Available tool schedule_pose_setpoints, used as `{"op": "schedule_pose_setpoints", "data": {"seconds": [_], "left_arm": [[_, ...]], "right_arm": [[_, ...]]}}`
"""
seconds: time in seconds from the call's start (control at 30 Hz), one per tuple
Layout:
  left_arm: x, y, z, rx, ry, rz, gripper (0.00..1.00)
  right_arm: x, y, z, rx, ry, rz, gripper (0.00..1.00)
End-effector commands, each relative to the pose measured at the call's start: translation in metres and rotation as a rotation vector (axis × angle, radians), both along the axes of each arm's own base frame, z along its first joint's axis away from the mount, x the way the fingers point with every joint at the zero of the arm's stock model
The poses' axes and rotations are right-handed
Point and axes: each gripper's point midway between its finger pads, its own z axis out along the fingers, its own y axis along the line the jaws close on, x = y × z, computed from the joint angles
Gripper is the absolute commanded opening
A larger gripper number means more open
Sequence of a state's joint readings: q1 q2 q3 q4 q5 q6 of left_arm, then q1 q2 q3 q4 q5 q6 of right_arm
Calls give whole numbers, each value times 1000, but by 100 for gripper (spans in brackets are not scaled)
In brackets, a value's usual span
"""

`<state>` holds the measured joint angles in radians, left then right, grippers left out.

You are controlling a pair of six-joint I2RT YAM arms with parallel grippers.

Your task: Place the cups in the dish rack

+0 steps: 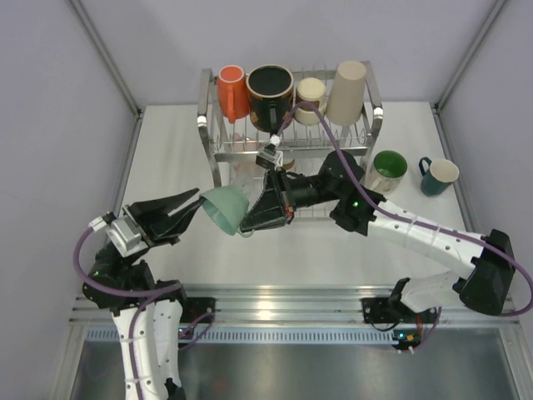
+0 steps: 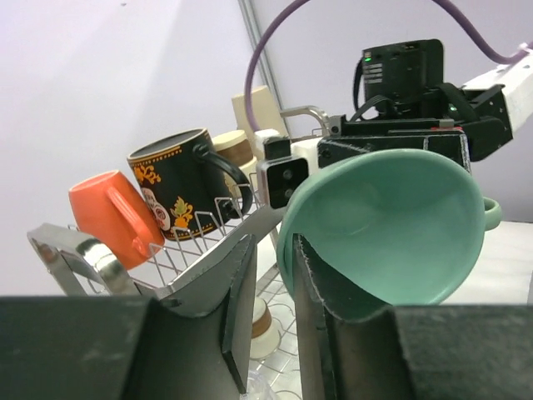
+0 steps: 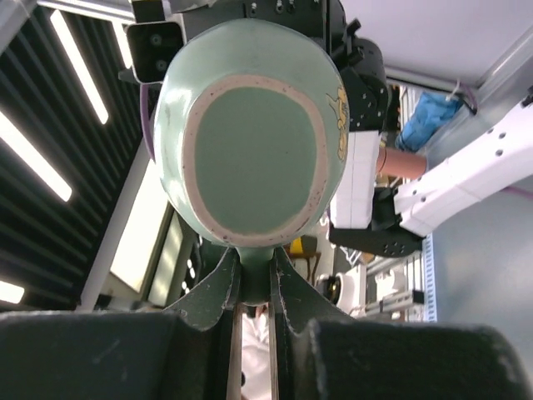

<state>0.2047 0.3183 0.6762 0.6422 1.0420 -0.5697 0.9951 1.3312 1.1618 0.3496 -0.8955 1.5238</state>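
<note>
A mint-green cup (image 1: 226, 210) hangs in mid-air in front of the dish rack (image 1: 208, 125), between both grippers. My right gripper (image 1: 250, 218) is shut on the cup's handle (image 3: 254, 279), and the cup's base (image 3: 254, 133) faces its camera. My left gripper (image 2: 273, 250) straddles the rim of the same cup (image 2: 391, 225). Its jaws are open: one finger is inside the bowl and a gap shows between the other finger and the rim. On the rack's top tier stand an orange cup (image 1: 232, 90), a black patterned mug (image 1: 269, 93), a brown-cream paper cup (image 1: 311, 100) and a tall beige cup (image 1: 347, 92).
A green cup (image 1: 387, 170) and a teal mug (image 1: 437, 176) stand on the table right of the rack. A small brown-cream cup (image 2: 265, 325) sits on the lower tier. Enclosure walls close in both sides and the back.
</note>
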Motion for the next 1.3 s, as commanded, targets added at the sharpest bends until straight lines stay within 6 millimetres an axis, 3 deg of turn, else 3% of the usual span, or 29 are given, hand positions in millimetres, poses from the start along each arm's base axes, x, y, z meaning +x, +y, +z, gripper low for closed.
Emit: {"op": "schedule_pose_setpoints", "data": {"seconds": [0.0, 0.07, 0.1, 0.2, 0.3, 0.4, 0.5, 0.53, 0.57, 0.6, 0.63, 0.67, 0.73, 0.8, 0.83, 0.97, 1.03, 1.07, 1.27], "left_arm": [[7, 3, 1, -31, 22, 2, 30], [6, 2, 0, -24, 21, -1, 31], [6, 2, -1, -20, 23, -3, 35], [7, 2, -2, -20, 25, -3, 60], [16, 7, -2, -30, 50, 37, 66], [33, 24, 4, -82, 97, 171, 70], [57, 53, 14, -192, 186, 354, 86], [72, 63, 10, -218, 250, 398, 91], [85, 76, 12, -268, 296, 463, 94], [90, 80, 11, -283, 373, 485, 98], [99, 85, 10, -300, 423, 504, 98], [123, 92, 0, -326, 525, 523, 98], [137, 96, -5, -351, 613, 532, 98], [150, 99, -12, -393, 677, 537, 98], [153, 101, -15, -402, 691, 543, 98], [161, 121, -26, -451, 725, 660, 98], [166, 136, -34, -465, 751, 748, 98], [165, 140, -39, -465, 783, 776, 98], [181, 160, -74, -481, 937, 904, 98]], "right_arm": [[9, -24, 48, 232, -97, -96, 0], [15, -26, 44, 241, -85, -117, 0], [17, -26, 43, 241, -85, -123, 0], [21, -30, 38, 243, -81, -144, 0], [26, -34, 23, 193, -95, -191, 0], [31, -37, 3, 126, -152, -260, 0], [36, -45, -16, 73, -227, -348, 0], [48, -44, -37, -8, -261, -417, 0], [48, -49, -43, -34, -295, -451, 0], [53, -52, -65, -115, -349, -482, 0], [57, -54, -71, -141, -377, -517, 0], [68, -57, -84, -200, -401, -594, 0], [95, -71, -111, -328, -475, -752, 0], [103, -74, -125, -374, -515, -820, 0], [117, -80, -132, -419, -540, -912, 0], [119, -70, -161, -517, -594, -987, 0], [128, -69, -167, -573, -622, -1069, 0], [122, -65, -170, -586, -630, -1067, 0], [148, -69, -193, -745, -649, -1227, 0]]}}
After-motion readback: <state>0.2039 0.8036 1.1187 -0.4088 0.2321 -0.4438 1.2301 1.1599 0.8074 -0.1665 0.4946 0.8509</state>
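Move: The green cup hangs by its handle from my right fingers, its middle about 4 cm ahead and 4 cm left of them. I'm taking it to the free front spot on the rack's lower shelf, some 22 cm ahead, 8 cm right and 33 cm below; the brown-white cup stands about 8 cm beyond that spot, the clear glass 10 cm left of it and 3 cm farther out. From my left hand, still around the rim, the cup's middle lies 5 cm right and 3 cm back. I open my left fingers wide, free the green cup's rim and draw that hand about 18 cm forward and 14 cm left, ending a little lower and pointing forward. My right keeps its pinch on the handle, eases forward, then sinks quickly, some 23 cm down, 12 forward and 7 right towards the lower shelf, swinging clockwise from pointing left to forward-left and down. ##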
